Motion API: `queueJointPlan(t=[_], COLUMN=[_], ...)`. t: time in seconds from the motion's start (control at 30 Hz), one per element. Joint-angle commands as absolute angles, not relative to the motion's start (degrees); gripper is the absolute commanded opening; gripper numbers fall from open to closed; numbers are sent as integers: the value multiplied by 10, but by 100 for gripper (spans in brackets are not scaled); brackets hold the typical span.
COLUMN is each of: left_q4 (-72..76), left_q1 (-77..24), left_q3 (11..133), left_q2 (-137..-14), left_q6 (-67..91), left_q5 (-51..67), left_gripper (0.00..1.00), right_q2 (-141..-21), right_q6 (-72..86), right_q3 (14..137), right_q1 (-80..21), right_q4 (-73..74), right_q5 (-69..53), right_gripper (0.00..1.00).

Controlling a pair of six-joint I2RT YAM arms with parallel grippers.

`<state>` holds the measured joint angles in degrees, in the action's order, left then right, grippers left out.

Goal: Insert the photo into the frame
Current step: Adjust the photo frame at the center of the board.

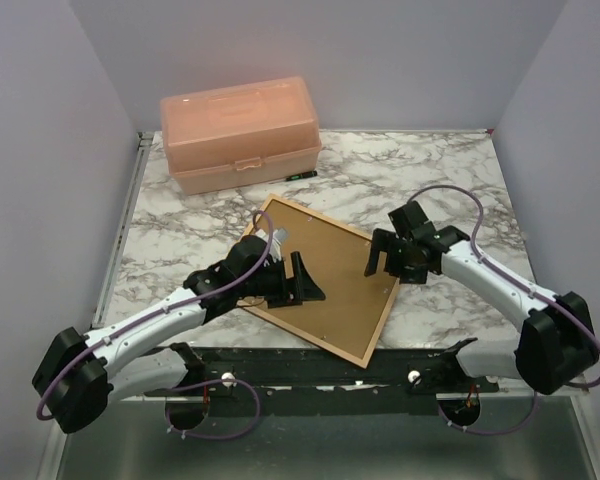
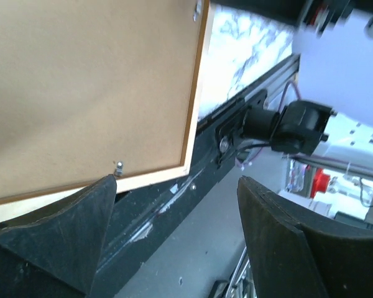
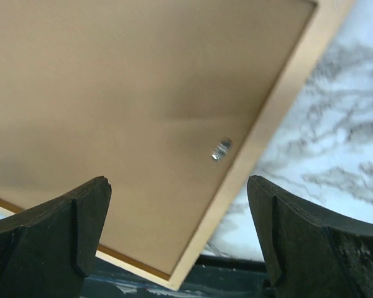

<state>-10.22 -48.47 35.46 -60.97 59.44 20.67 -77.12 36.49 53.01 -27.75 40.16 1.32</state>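
Observation:
The frame (image 1: 320,212) lies back-up and skewed on the marble table, its near corner over the black front rail. A plain brown backing board (image 1: 345,290) fills it. The photo is hidden or out of view. My left gripper (image 1: 292,278) hovers open over the frame's middle; in the left wrist view its jaws (image 2: 174,211) are empty, with the frame's edge (image 2: 196,99) and a small metal tab (image 2: 119,166) just past one finger. My right gripper (image 1: 392,262) stands open over the frame's right edge (image 3: 280,105), nothing between its jaws (image 3: 177,211).
A pink plastic box (image 1: 240,133), lid shut, stands at the back left of the table. A small dark object (image 1: 302,174) lies beside it. Grey walls close in on three sides. The black rail (image 1: 310,365) runs along the table's near edge.

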Motion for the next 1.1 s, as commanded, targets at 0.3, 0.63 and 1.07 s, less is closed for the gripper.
queueJointPlan(t=[0.3,0.63,1.07], left_q4=[-287,-418,-402], left_q1=[-197,-106,-59], left_q3=[345,433,444], left_q2=[-490,-573,-669], left_q6=[449,361,341], left_q5=[154,8,12], left_gripper=[83,83,82], right_q2=[-670,-776,-769], right_q6=[459,421,397], right_q3=[382,389,399], right_q1=[-275,-276,-275], right_q4=[382,331,339], right_q5=[30,40,93], right_gripper=[92,76,7])
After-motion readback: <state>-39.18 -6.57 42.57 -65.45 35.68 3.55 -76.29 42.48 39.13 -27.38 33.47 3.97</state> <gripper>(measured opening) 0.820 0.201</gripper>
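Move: The frame's right rim, where the right fingers will shut, lies some 4 cm back, 3 cm right and 6 cm below the right hand; the frame's near corner is about 23 cm back and 4 cm left. From the left hand, the middle of the left rim is roughly 14 cm ahead, 17 cm left and 12 cm below, with the left corner level with that hand and 22 cm left. Right hand drops about 6 cm, drawing back, and pinches the right rim; open left swings 23 cm left, also forward. ##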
